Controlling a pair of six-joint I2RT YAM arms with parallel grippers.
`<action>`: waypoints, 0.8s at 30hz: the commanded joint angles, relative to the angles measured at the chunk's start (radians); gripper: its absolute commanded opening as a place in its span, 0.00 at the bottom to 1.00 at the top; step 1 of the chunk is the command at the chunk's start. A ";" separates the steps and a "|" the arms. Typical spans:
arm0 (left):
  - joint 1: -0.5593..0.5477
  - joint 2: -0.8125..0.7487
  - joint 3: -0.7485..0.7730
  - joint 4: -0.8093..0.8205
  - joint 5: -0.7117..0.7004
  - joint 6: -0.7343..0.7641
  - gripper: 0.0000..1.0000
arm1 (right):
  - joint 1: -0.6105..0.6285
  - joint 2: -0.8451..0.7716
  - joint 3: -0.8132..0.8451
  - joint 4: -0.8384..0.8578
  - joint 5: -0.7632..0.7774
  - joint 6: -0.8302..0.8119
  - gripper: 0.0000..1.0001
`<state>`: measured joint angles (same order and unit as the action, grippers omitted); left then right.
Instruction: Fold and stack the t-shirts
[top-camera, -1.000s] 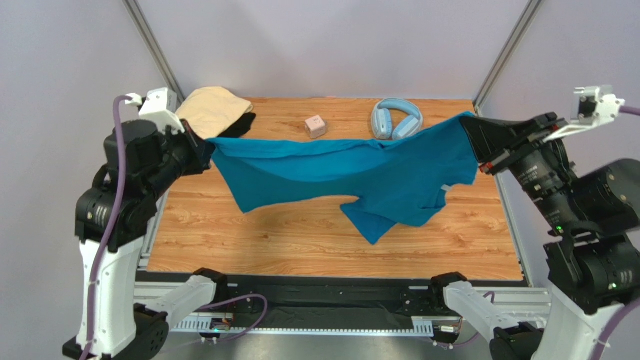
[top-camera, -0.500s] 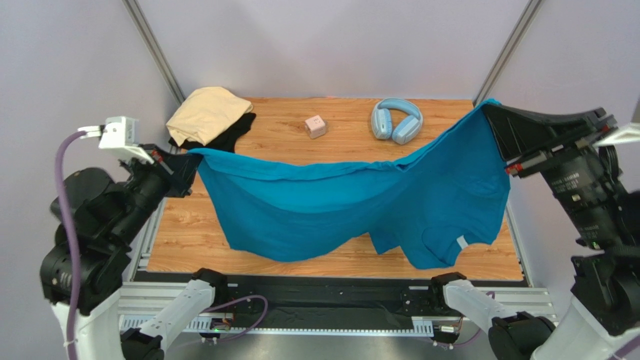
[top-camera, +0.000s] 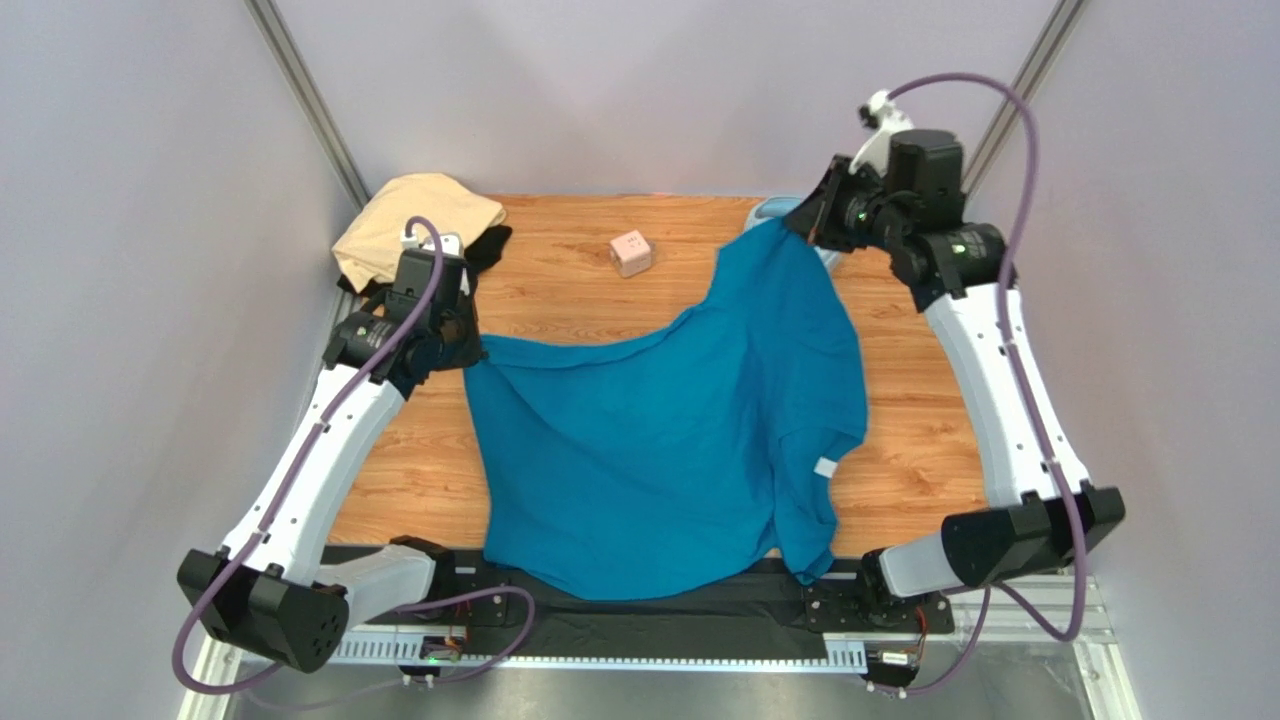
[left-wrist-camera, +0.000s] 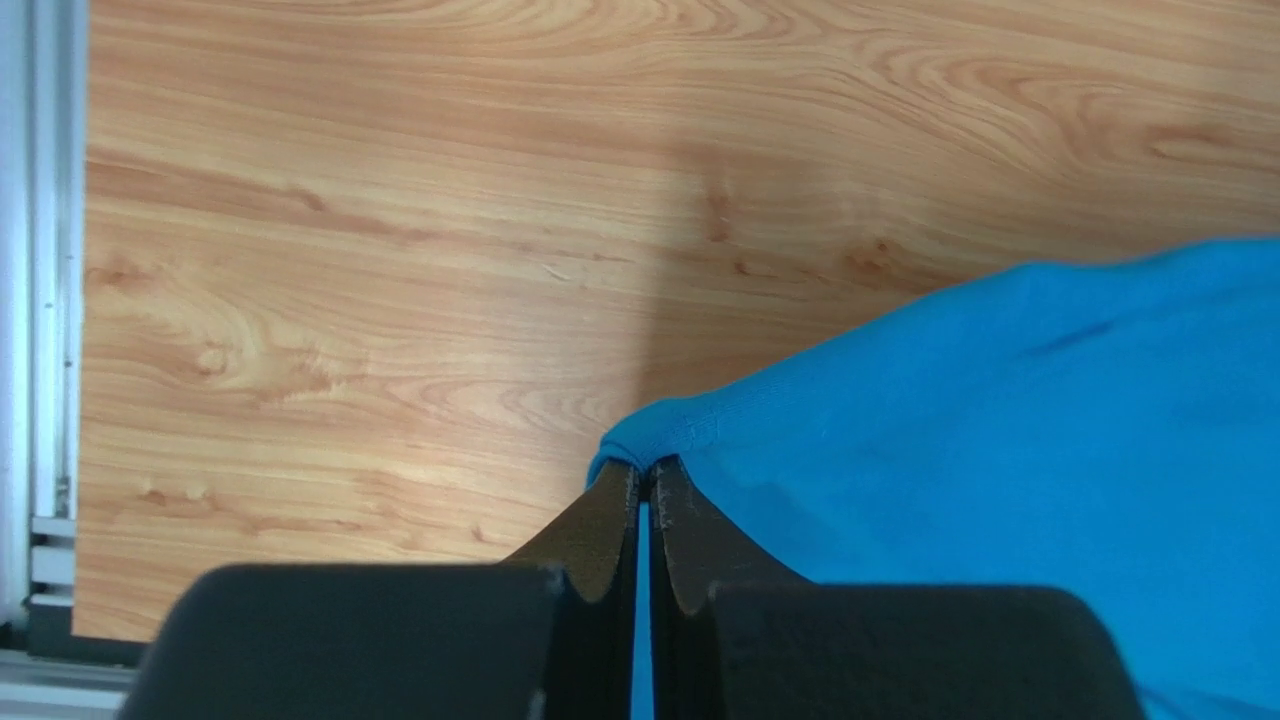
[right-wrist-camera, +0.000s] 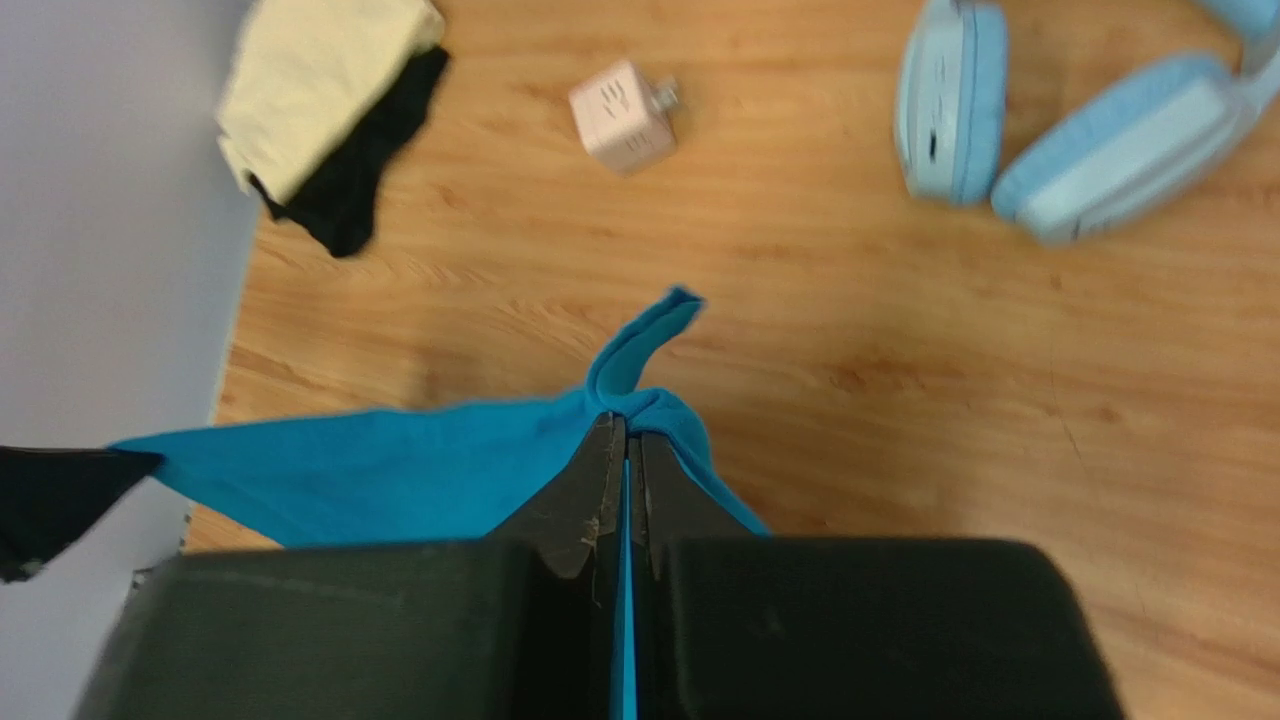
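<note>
The teal-blue t-shirt (top-camera: 676, 435) hangs stretched between both arms, its lower part draped over the table's near edge, a small white tag (top-camera: 825, 468) showing. My left gripper (top-camera: 455, 354) is shut on its left corner (left-wrist-camera: 646, 435), well above the wood. My right gripper (top-camera: 784, 222) is shut on its far corner (right-wrist-camera: 639, 383), raised over the back of the table. A pale tan t-shirt (top-camera: 409, 218) lies bunched on a black t-shirt (top-camera: 484, 249) at the back left; both also show in the right wrist view, the tan (right-wrist-camera: 323, 68) and the black (right-wrist-camera: 361, 173).
A small pink cube (top-camera: 633, 251) sits at the back middle, also seen as the cube (right-wrist-camera: 624, 120) in the right wrist view. Light-blue headphones (right-wrist-camera: 1082, 128) lie at the back right, mostly hidden behind the cloth in the top view. A metal rail (left-wrist-camera: 38, 315) borders the table's left edge.
Both arms have swung forward and down from a high, wide spread. The teal-blue shirt has come down from hanging in the air and now drapes over the table and its near edge.
</note>
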<state>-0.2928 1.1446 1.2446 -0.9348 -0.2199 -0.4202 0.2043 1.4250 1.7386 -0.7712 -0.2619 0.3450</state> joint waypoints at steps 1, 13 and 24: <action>0.001 0.032 -0.036 0.148 -0.122 0.037 0.00 | 0.000 -0.009 -0.105 0.099 0.042 -0.046 0.00; 0.017 0.432 0.013 0.269 -0.193 0.115 0.00 | -0.028 0.216 -0.143 0.112 0.124 -0.097 0.00; 0.096 0.731 0.239 0.324 -0.217 0.162 0.00 | -0.036 0.446 0.009 0.099 0.171 -0.106 0.00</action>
<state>-0.2268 1.8248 1.4040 -0.6655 -0.4141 -0.2955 0.1722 1.8252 1.6588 -0.7036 -0.1207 0.2558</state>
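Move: My left hand pinches one end of the teal t-shirt's far edge. The bare table it is bound for lies about 14 cm ahead and 23 cm below, with the cream t-shirt some 29 cm ahead, 14 cm left, and the white cube 26 cm ahead, 20 cm right. My right hand holds the other end; its patch of table is about 9 cm ahead and 36 cm down, the headphones 17 cm ahead, 6 cm right, the cube 18 cm ahead, 20 cm left. I swing the teal t-shirt down and outward with both hands, grips kept shut. My right hand mostly sinks, some 19 cm, while reaching 8 cm forward towards the headphones; my left goes about equally down and forward, 13 cm each, dropping first and then reaching towards the stacked shirts. Both wrists tip the fingers more steeply down, the right by about 20 degrees. ##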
